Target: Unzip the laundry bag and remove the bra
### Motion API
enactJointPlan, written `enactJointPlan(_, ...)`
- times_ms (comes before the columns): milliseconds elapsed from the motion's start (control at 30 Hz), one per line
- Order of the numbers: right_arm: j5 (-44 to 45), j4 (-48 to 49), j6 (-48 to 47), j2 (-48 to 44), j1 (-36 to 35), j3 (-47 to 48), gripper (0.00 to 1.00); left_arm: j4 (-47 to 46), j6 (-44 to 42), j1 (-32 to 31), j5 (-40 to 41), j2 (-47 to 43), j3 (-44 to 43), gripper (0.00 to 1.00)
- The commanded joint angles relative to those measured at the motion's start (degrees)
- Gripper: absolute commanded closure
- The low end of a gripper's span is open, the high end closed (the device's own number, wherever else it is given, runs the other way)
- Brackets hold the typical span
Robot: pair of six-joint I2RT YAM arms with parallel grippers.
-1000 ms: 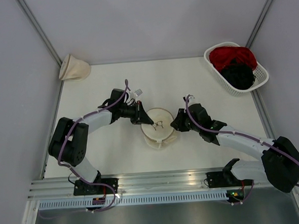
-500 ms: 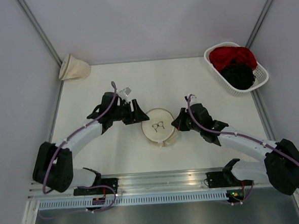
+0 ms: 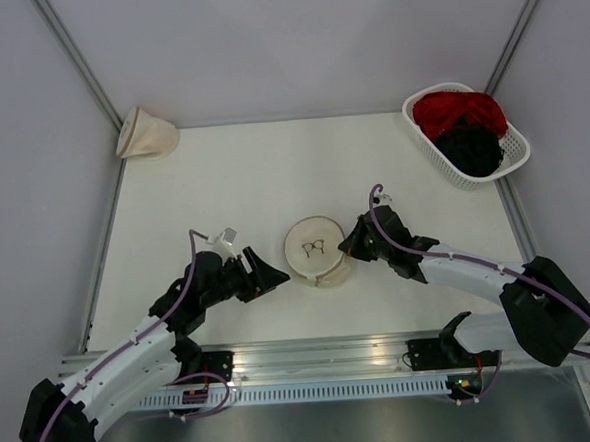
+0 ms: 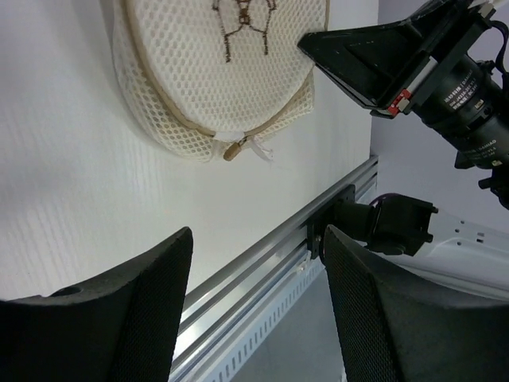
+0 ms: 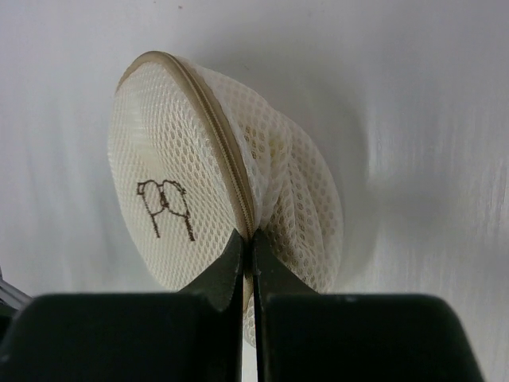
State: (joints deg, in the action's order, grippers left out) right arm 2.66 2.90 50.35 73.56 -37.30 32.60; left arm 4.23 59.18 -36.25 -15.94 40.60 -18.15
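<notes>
The round cream mesh laundry bag with a dark spectacles mark lies mid-table. Its zip runs round the rim, and the pull hangs at its near edge. My right gripper is shut on the bag's zippered right rim, with the bag's face tilted up in the right wrist view. My left gripper is open and empty, to the left of the bag and a little nearer, apart from it. The bra is hidden.
A cone-shaped cream bag lies at the far left corner. A white basket with a red garment and a black garment stands at the far right. The metal rail runs along the near edge.
My left gripper has let go of the bag's left rim and pulled back left and toward the near edge, now open. My right gripper stays shut on the bag's right rim.
</notes>
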Motion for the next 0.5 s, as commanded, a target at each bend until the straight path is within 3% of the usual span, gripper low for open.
enactJointPlan(0, -0.7, 1.3, 3.4, 2.8, -0.1, 1.6, 1.0, -10.7, 9.6, -1.0, 4.4, 1.7, 5.2, 0.28)
enactJointPlan(233, -0.5, 2.6, 4.8, 2.1, -0.1, -0.7, 1.0, -30.7, 13.7, -1.1, 12.2, 13.3, 10.3, 0.27)
enactJointPlan(467, -1.5, 3.3, 4.0, 2.6, -0.1, -1.5, 0.99, -44.4, 14.2, -1.6, 15.3, 24.5, 5.6, 0.28)
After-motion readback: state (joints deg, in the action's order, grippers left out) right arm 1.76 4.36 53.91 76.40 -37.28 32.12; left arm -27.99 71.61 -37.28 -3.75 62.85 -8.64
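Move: My open left hand has the brown zip tab on the laundry bag's near edge about 5 cm ahead, 8 cm to its right and 9 cm below. The bag's middle is some 11 cm ahead of that hand, 8 cm right and 9 cm lower. My right gripper is already shut on the bag's right rim; from it the tab lies roughly 5 cm back, 6 cm left and 5 cm below, the bag's middle 2 cm ahead, 6 cm left and 4 cm below. With its fingers held wide open, my left hand drops about 6 cm beside the bag, then reaches about 5 cm forward towards the zip tab and near-left rim, swinging some 15 degrees counter-clockwise. My right hand keeps its pinch on the zipper rim, sinks a little over 1 cm and then holds there. ##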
